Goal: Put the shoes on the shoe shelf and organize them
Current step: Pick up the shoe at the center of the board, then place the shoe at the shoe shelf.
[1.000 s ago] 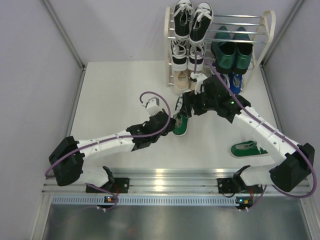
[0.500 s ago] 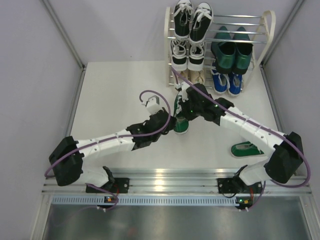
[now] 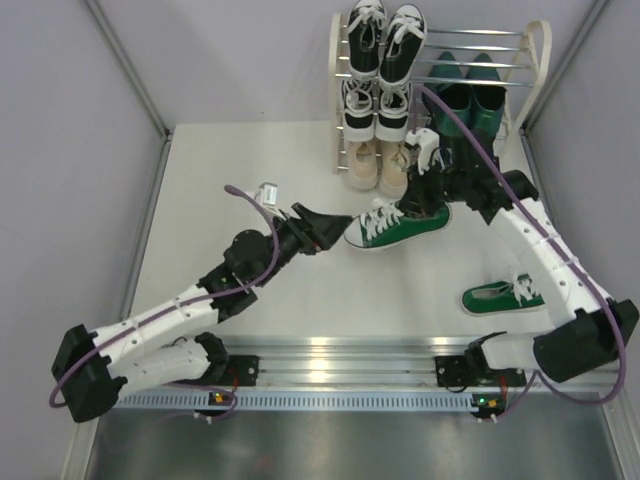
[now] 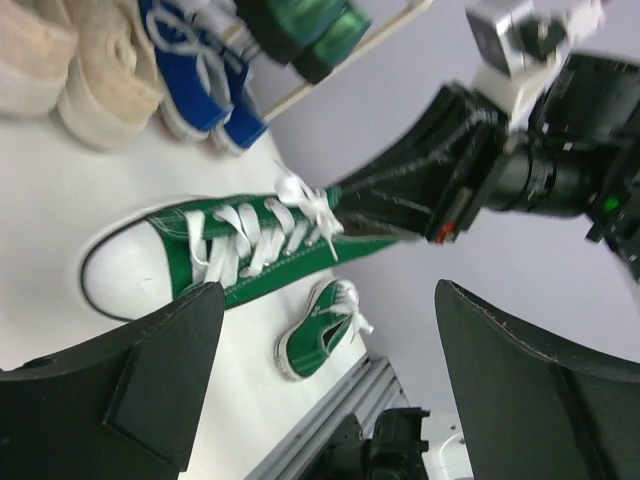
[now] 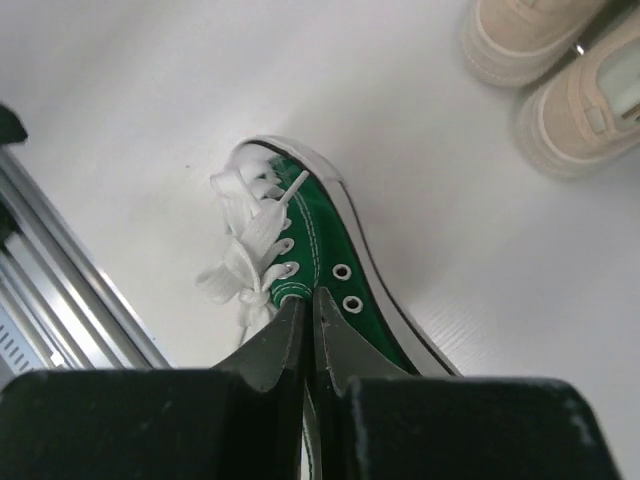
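Observation:
A green sneaker [image 3: 392, 226] with white laces is pinched at the top edge of its opening by my right gripper [image 3: 428, 204], which is shut on it [image 5: 305, 296]. Its white toe points left. Just left of that toe, my left gripper [image 3: 328, 226] stands open and apart from the sneaker [image 4: 230, 252], holding nothing. The other green sneaker [image 3: 500, 297] lies on the table at the right. The shoe shelf [image 3: 537, 62] stands at the back. It holds two black-and-white pairs [image 3: 384, 42], dark green dress shoes [image 3: 478, 100] and a beige pair [image 3: 378, 166] at the bottom. Blue sneakers [image 4: 200, 62] sit beside the beige ones.
The right arm [image 3: 540, 250] crosses in front of the shelf's right half and hides its lower tiers in the top view. A metal rail [image 3: 340, 358] runs along the table's near edge. Grey walls close in both sides.
My left gripper has opened, let go of the green sneaker and risen. My right gripper has shut on the sneaker and carried it right, toward the shelf.

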`<state>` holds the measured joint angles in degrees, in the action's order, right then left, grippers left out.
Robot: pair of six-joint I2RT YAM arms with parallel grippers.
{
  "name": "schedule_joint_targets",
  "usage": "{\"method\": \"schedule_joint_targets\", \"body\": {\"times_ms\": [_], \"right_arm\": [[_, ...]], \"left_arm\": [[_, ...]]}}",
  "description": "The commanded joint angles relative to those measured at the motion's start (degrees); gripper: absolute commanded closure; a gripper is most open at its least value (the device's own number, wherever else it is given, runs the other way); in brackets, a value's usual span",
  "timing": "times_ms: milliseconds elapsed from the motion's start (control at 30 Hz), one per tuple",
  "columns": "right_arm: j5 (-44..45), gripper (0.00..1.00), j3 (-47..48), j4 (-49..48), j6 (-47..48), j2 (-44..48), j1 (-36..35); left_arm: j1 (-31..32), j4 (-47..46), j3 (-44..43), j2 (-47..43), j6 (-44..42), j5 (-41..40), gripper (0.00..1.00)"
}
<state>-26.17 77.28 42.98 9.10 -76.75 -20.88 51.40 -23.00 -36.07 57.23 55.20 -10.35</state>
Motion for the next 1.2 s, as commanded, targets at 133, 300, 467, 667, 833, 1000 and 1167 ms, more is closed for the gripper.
{"method": "schedule_joint_targets", "body": {"times_ms": [133, 300, 467, 667, 833, 1000, 1167], "right_arm": [[-10.04, 1.00, 9.27, -3.43, 2.77, 12.24, 5.23], [-14.07, 1.00, 21.05, -5.62, -2.06, 7.76, 16.91], [-13.48, 1.00, 35.55, -11.42, -8.31, 0.66, 26.33], [-3.91, 1.00, 51.11, -18.88, -16.04, -10.93, 28.36], [5.68, 1.00, 58.16, -24.86, -19.56, -19.22, 26.61], [16.99, 1.00, 57.90, -31.98, -23.94, -24.84, 23.18], [25.56, 1.00, 55.36, -39.28, -25.89, -27.92, 17.55]], "left_arm": [[-8.50, 6.99, -1.71, -12.22, -9.49, 9.30, 0.06], [-12.37, 10.78, -1.90, -15.74, -10.55, 8.59, 0.06], [-12.99, 10.88, -1.02, -16.54, -9.68, 8.42, 0.05], [-13.08, 9.56, 0.57, -16.71, -8.44, 8.06, 0.05], [-13.08, 9.56, 0.57, -16.37, -8.18, 8.06, 0.05], [-13.16, 9.73, 1.27, -16.54, -7.48, 7.36, 0.05], [-13.25, 9.82, 1.88, -16.63, -7.04, 7.01, 0.05]]}}
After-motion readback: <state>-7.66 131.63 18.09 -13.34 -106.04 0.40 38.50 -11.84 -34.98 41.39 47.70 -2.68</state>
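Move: The green shoe already hangs pinched in the right hand, whose way leads to the free stretch of top tier some 23 cm ahead, 10 cm right and 18 cm up. The black shoes on that tier lie about 23 cm ahead of this hand, 8 cm left, equally high; the teal shoes one tier below, 20 cm ahead, 10 cm right, 5 cm up. From the open left hand, the green shoe is about 15 cm right and slightly below, the free stretch some 28 cm ahead, 28 cm right and 15 cm up. Keeping its pinch on the green shoe near the laces and ankle opening, the right hand lifts it steeply by some 30 cm, veering right, then swings forward over 20 cm towards the free right part of the top tier, sinking a little at the end. Its wrist tips the fingers up and turns about 45 degrees clockwise. The left hand, empty and open, backs off to its left and slightly up. ##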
